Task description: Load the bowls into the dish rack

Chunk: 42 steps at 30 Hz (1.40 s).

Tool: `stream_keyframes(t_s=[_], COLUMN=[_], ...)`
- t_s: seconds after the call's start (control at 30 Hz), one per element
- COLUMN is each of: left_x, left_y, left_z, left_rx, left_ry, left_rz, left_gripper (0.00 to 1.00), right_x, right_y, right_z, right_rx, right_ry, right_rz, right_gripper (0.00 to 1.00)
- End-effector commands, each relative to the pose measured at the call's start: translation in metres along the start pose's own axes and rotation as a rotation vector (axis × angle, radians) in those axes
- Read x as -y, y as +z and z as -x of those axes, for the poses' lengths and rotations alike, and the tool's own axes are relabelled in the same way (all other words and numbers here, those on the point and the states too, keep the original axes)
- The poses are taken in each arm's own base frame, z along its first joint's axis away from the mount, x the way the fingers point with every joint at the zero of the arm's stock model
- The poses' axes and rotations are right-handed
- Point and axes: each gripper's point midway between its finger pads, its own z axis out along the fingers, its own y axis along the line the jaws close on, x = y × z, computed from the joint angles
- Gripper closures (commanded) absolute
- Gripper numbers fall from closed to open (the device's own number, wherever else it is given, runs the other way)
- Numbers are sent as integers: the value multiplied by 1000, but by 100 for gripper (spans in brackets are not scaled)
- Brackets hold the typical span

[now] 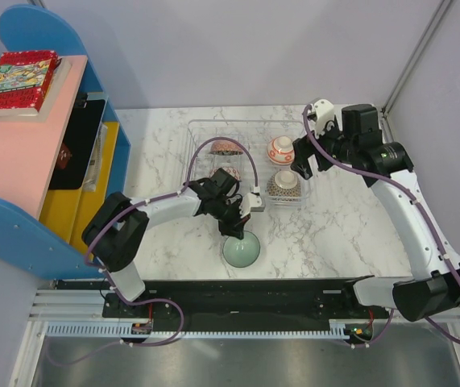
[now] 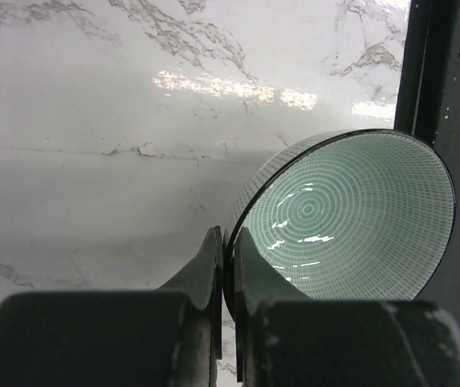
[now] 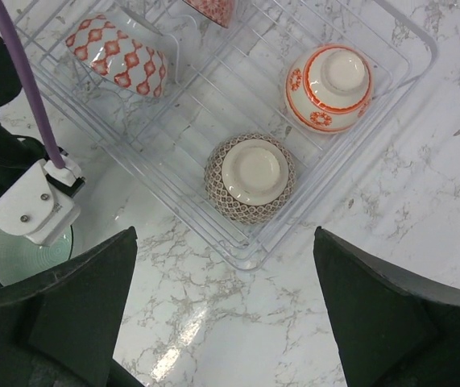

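A pale mint-green bowl (image 1: 241, 249) sits on the marble table in front of the clear dish rack (image 1: 250, 123). My left gripper (image 1: 237, 229) is shut on its rim. In the left wrist view the rim of the mint bowl (image 2: 350, 218) is pinched between both fingers of the left gripper (image 2: 230, 246). The rack holds an orange-red floral bowl (image 3: 330, 85) and a beige lattice bowl (image 3: 250, 177), both upside down, plus a red diamond-patterned bowl (image 3: 117, 52) on its side. My right gripper (image 3: 225, 310) hangs open above the rack's near right corner (image 3: 250, 256), holding nothing.
A blue and pink shelf (image 1: 20, 153) with books (image 1: 16, 81) stands along the left side of the table. Another red-patterned bowl (image 1: 228, 147) sits at the back of the rack. The dark front edge of the table (image 2: 455, 81) runs just beside the mint bowl.
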Motion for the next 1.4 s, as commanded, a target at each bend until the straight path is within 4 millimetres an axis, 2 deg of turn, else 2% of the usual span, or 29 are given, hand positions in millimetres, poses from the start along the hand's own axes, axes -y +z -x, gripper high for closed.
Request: stream_keyframes(t_s=[0.0, 0.1, 0.13, 0.2, 0.23, 0.3, 0.33, 0.4, 0.43, 0.5, 0.53, 0.67, 0.73, 0.77, 0.97, 1.03, 1.2, 1.37], left_x=[9, 18, 20, 20, 16, 10, 1, -5, -12, -21, -25, -41, -49, -51, -60, -63, -69, -72], left_y=[-17, -44, -62, -83, -106, -129, -152, -175, -193, -201, -209, -215, -216, -216, -227, -231, -237, -240], left_z=[21, 43, 57, 72, 88, 100, 111, 118, 124, 124, 126, 132, 135, 137, 148, 151, 152, 154], left_rx=[47, 106, 154, 207, 265, 325, 388, 451, 499, 528, 551, 587, 595, 600, 623, 626, 625, 626], left_ry=[85, 151, 177, 205, 217, 201, 191, 160, 151, 108, 101, 87, 85, 76, 102, 117, 132, 137], left_rz=[-22, -13, 4, 27, 56, 79, 93, 93, 94, 83, 77, 59, 67, 70, 116, 157, 226, 248], left_gripper=[98, 98, 98, 98, 98, 98, 98, 98, 98, 98, 98, 98, 98, 98, 98, 98, 98, 98], right_x=[-13, -24, -26, -41, -44, -61, -67, -78, -81, -89, -91, -95, -96, -97, -103, -108, -127, -135], right_y=[-15, -12, -11, -11, -10, -9, -9, -5, -4, 1, 2, 14, 18, 25, 61, 67, 67, 65], right_z=[29, 36, 42, 49, 55, 60, 68, 71, 79, 81, 90, 99, 107, 106, 89, 81, 68, 61], right_rx=[102, 134, 157, 178, 202, 216, 238, 236, 253, 245, 260, 271, 333, 303, 226, 200, 157, 137], right_ry=[-1, 32, 43, 88, 98, 130, 161, 200, 230, 267, 315, 454, 446, 509, 567, 573, 559, 534], right_rz=[65, 136, 152, 244, 273, 388, 433, 531, 566, 658, 694, 803, 842, 862, 856, 857, 893, 892], right_gripper=[2, 2, 3, 2, 2, 2, 2, 3, 2, 2, 2, 2, 2, 2, 2, 2, 3, 3])
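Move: My left fingers are already shut on the green bowl's rim, its middle about 4 cm back, 3 cm right and 2 cm below. My open right gripper is 11 cm ahead, 19 cm right and 24 cm above my left hand; the diamond-patterned bowl is 18 cm ahead, 1 cm left. From my right hand, the green bowl is 15 cm back, 16 cm left, 26 cm down; the brown bowl 4 cm ahead and left, 25 cm down. Keeping my pinch on the rim, I lift the green bowl steeply with my left hand, about 20 cm up, and carry it forward over the rack, drifting a little left as the wrist rolls left side down. Meanwhile I sweep my open right hand some 16 cm left, first rising, then sinking back, its fingers swinging round to point left and nearly level at the bowl. ##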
